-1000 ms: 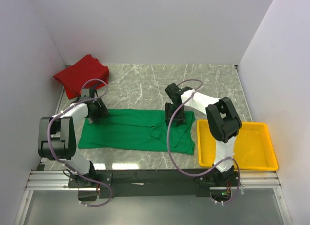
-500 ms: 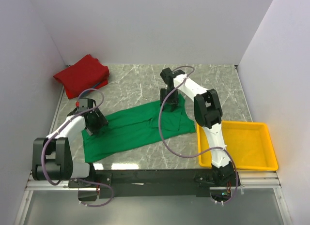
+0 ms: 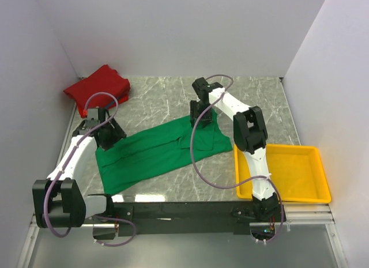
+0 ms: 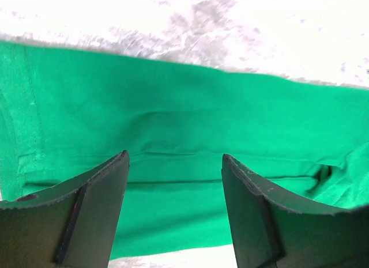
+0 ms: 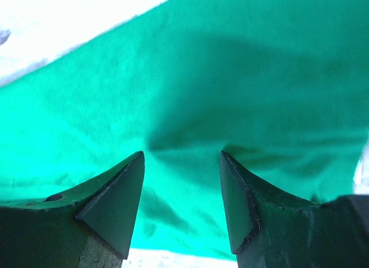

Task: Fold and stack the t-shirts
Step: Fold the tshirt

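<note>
The green t-shirt (image 3: 161, 150), folded into a long band, lies slanted on the marble table, its left end nearer and its right end farther back. My left gripper (image 3: 108, 135) stands open over the band's left end, with green cloth (image 4: 173, 106) below and between its fingers (image 4: 174, 155). Over the band's far right end, my right gripper (image 3: 200, 119) is open too, fingertips down on the cloth (image 5: 230, 78) around a dark crease (image 5: 181, 153). The red t-shirt (image 3: 97, 89) lies bunched in the back left corner.
A yellow plastic tray (image 3: 314, 193) sits at the front right beside the right arm's base. White walls close in the table on the left, back and right. Bare marble (image 3: 253, 101) shows behind the green shirt.
The green band has swung from level to slanted, its right end carried back and left with the right gripper. The left gripper has risen over the band's left end.
</note>
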Controlling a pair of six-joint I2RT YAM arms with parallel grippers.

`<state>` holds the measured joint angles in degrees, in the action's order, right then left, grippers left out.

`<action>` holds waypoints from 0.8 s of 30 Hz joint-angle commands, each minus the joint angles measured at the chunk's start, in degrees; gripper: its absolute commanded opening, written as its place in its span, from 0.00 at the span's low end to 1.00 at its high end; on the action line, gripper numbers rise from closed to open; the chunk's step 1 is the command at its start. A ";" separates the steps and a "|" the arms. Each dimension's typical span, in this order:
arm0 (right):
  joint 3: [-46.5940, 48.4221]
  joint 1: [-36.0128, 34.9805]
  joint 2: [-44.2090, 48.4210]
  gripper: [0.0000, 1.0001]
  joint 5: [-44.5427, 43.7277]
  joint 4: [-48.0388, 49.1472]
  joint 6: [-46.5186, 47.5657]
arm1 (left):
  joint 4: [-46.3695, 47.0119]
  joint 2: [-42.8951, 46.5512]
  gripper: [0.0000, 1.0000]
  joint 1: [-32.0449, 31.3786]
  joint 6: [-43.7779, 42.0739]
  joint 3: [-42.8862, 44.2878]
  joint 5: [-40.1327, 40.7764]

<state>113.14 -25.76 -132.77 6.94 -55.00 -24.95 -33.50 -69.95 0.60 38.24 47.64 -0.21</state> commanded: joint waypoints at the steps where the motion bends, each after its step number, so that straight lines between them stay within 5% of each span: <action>1: -1.43 0.45 9.27 0.62 -0.35 4.81 1.48 | -0.43 1.05 0.71 -1.47 -1.76 2.90 0.03; 15: -34.44 -3.77 38.17 0.62 -1.05 11.32 -3.87 | 6.07 2.28 0.72 -8.07 0.08 -0.09 -0.40; 24: -50.56 -5.62 43.92 0.62 -1.57 18.00 -9.50 | 10.02 -3.78 0.72 -8.69 -1.24 0.00 0.03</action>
<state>63.31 -31.66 -90.52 6.70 -41.69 -32.16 -26.79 -72.05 -7.88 37.19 47.88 -0.16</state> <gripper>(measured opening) 0.619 0.720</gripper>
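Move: The green t-shirt's near edge, towards its right end, lies about 13 cm back and 4 cm right of the right hand, 1 cm or so below; the small folded flap is roughly 7 cm back and 2 cm left, and the yellow bin some 23 cm back and 29 cm right. For the left hand, the shirt's far edge is around 6 cm ahead, 4 cm right and 8 cm down, with the red shirt stack about 24 cm ahead and 12 cm left. The green shirt is left by the right hand, which rises steeply about 11 cm from its right end, then arcs back some 16 cm over the cloth and sinks to just beyond the near edge, still open and low over the table. Meanwhile the left hand, open and clear of the cloth, shifts about 5 cm right and a little forward, turning slightly clockwise. ##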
